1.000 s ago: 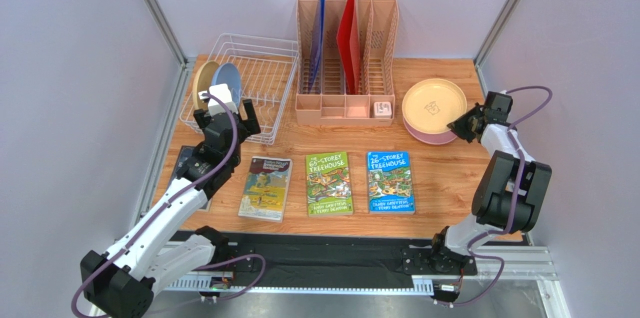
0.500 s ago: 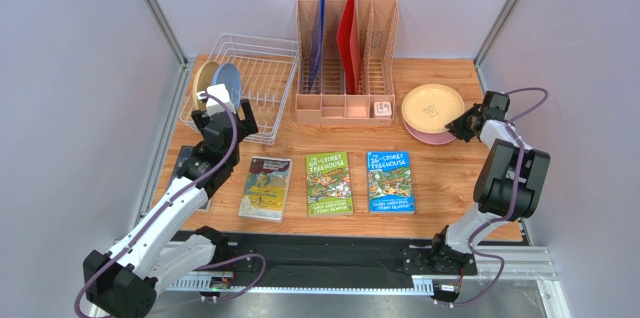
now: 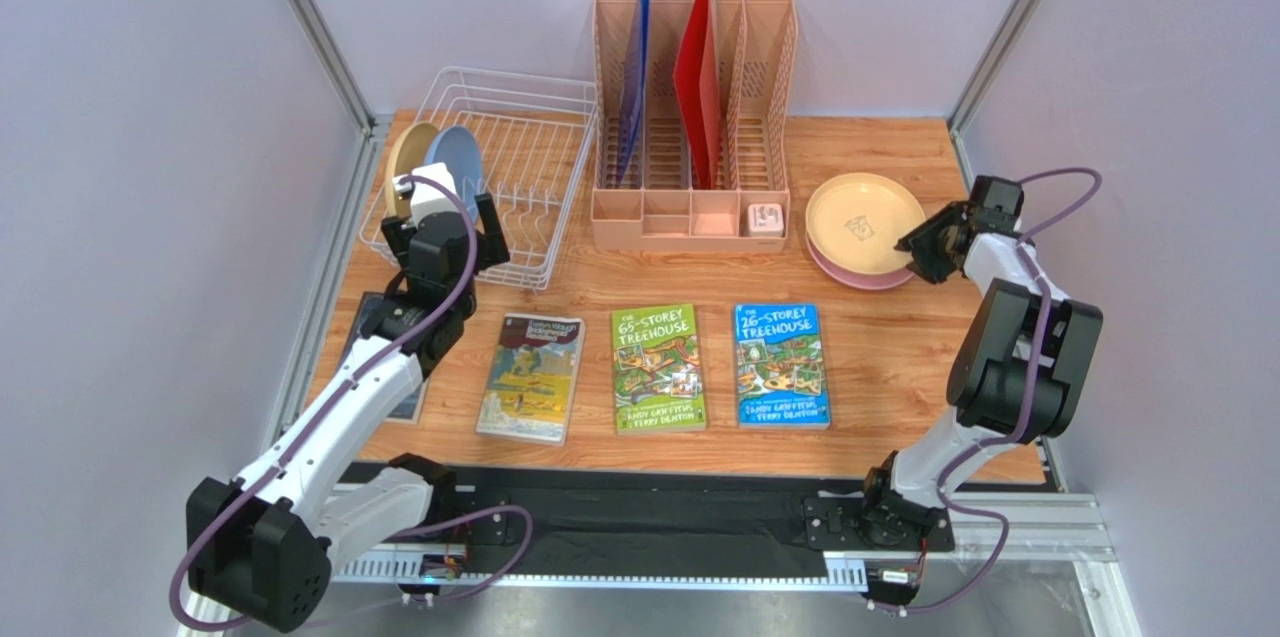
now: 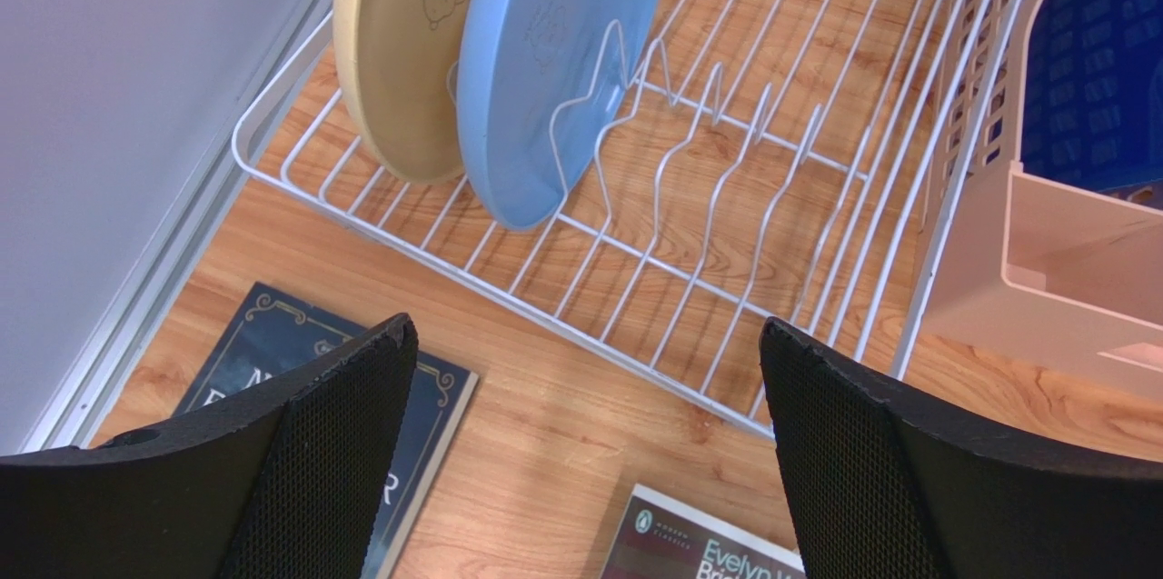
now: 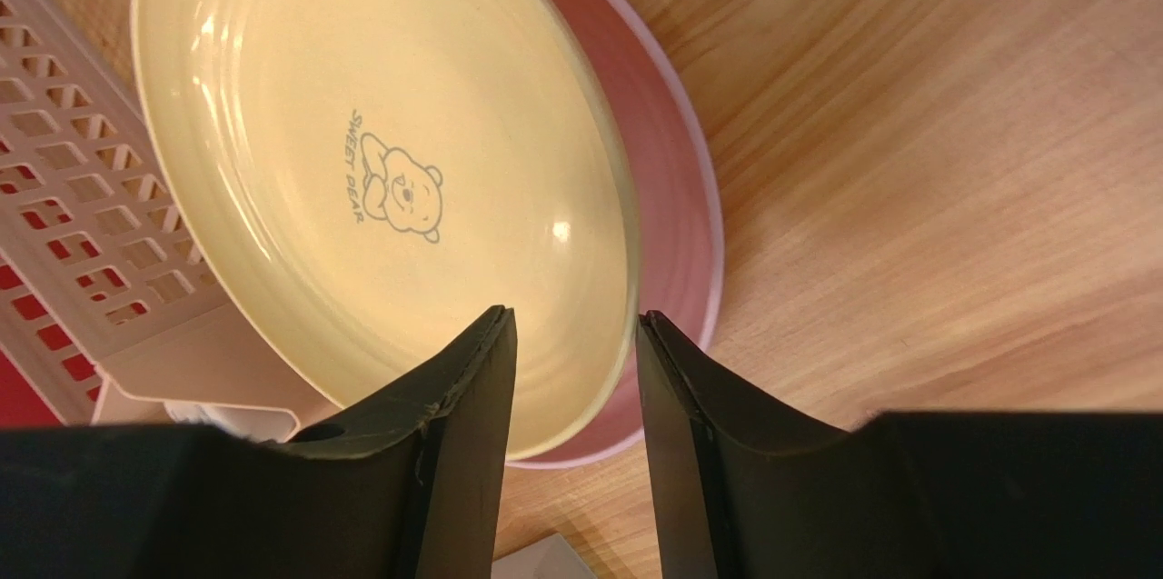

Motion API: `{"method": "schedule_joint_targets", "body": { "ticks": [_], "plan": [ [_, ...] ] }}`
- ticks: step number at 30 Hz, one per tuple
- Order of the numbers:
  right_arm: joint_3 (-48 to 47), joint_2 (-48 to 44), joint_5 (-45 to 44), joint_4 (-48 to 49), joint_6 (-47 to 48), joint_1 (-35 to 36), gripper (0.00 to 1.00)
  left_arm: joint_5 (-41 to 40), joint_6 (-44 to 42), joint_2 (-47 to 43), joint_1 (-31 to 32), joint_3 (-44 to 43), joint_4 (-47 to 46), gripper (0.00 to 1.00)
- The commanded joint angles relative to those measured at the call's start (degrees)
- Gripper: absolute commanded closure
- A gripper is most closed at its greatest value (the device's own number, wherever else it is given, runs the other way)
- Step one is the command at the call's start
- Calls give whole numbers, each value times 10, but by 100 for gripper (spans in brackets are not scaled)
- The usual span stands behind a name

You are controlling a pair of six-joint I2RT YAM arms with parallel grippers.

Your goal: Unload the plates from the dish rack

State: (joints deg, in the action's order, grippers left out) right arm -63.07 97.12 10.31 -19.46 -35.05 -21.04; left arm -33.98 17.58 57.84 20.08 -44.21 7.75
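Observation:
The white wire dish rack (image 3: 526, 142) stands at the back left with a tan plate (image 3: 403, 157) and a light blue plate (image 3: 457, 160) upright in it. My left gripper (image 3: 440, 213) hangs wide open just in front of the rack's near edge, nothing between its fingers; its wrist view shows the tan plate (image 4: 396, 47), the blue plate (image 4: 546, 61) and the rack (image 4: 710, 388). At the right another tan plate (image 3: 860, 214) is just above a pink plate (image 3: 860, 274), not yet down on it. My right gripper (image 3: 920, 240) is open, its jaws straddling that tan plate's (image 5: 369, 170) rim above the pink plate (image 5: 679, 197).
A peach slotted organizer (image 3: 759, 82) with a blue sheet and a red sheet stands behind centre, close beside the rack. Three books (image 3: 658, 367) lie in a row mid-table, and a dark book (image 3: 368, 330) lies under my left arm. Walls close in on both sides.
My right gripper's jaws have parted from shut on the tan plate's rim, and that plate is now coming down onto the pink one. My left gripper has moved forward toward the rack.

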Motion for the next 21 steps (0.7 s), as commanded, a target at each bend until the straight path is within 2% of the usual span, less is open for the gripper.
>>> {"method": "schedule_joint_targets", "body": {
  "ticks": [1,8,14,18,21],
  "plan": [
    [-4,-53,-27,-26,15,3,57,13,-4,2,-10,-23,-21,0],
    [3,-105,-41,-49,22,13,56,19,-6,15,-28,-32,-27,0],
    [18,-170,-12,-47,37,38,55,25,-20,59,-55,-44,-74,0],
    [22,-198,-4,-53,45,58,54,1,-41,114,-63,-58,-130,1],
    [28,-210,2,-56,49,66,54,-46,-63,153,-69,-64,-178,6]
  ]
}}
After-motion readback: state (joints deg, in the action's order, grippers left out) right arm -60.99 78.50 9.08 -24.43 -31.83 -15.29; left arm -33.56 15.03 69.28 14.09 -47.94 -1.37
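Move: The yellow plate, its near-right rim between the right hand's part-open fingers, has its middle about 7 cm left and 5 cm ahead, 3 cm below. The pink plate lies just under it, middle 4 cm ahead and 7 cm left; the blue book is some 17 cm back and 20 cm left. The blue plate stands about 12 cm ahead of the left hand, 4 cm left and 6 cm lower; the cream plate is 5 cm farther left, level with it. The yellow plate's raised rim comes free of the right fingers, which stay part-open as that hand backs off slightly and climbs about 9 cm, then also swings some 4 cm left, fingertips tipping up. Towards the blue plate in the rack, the left hand, fingers still wide open, creeps at first, then speeds forward about 5 cm and a little left, not yet touching it. ##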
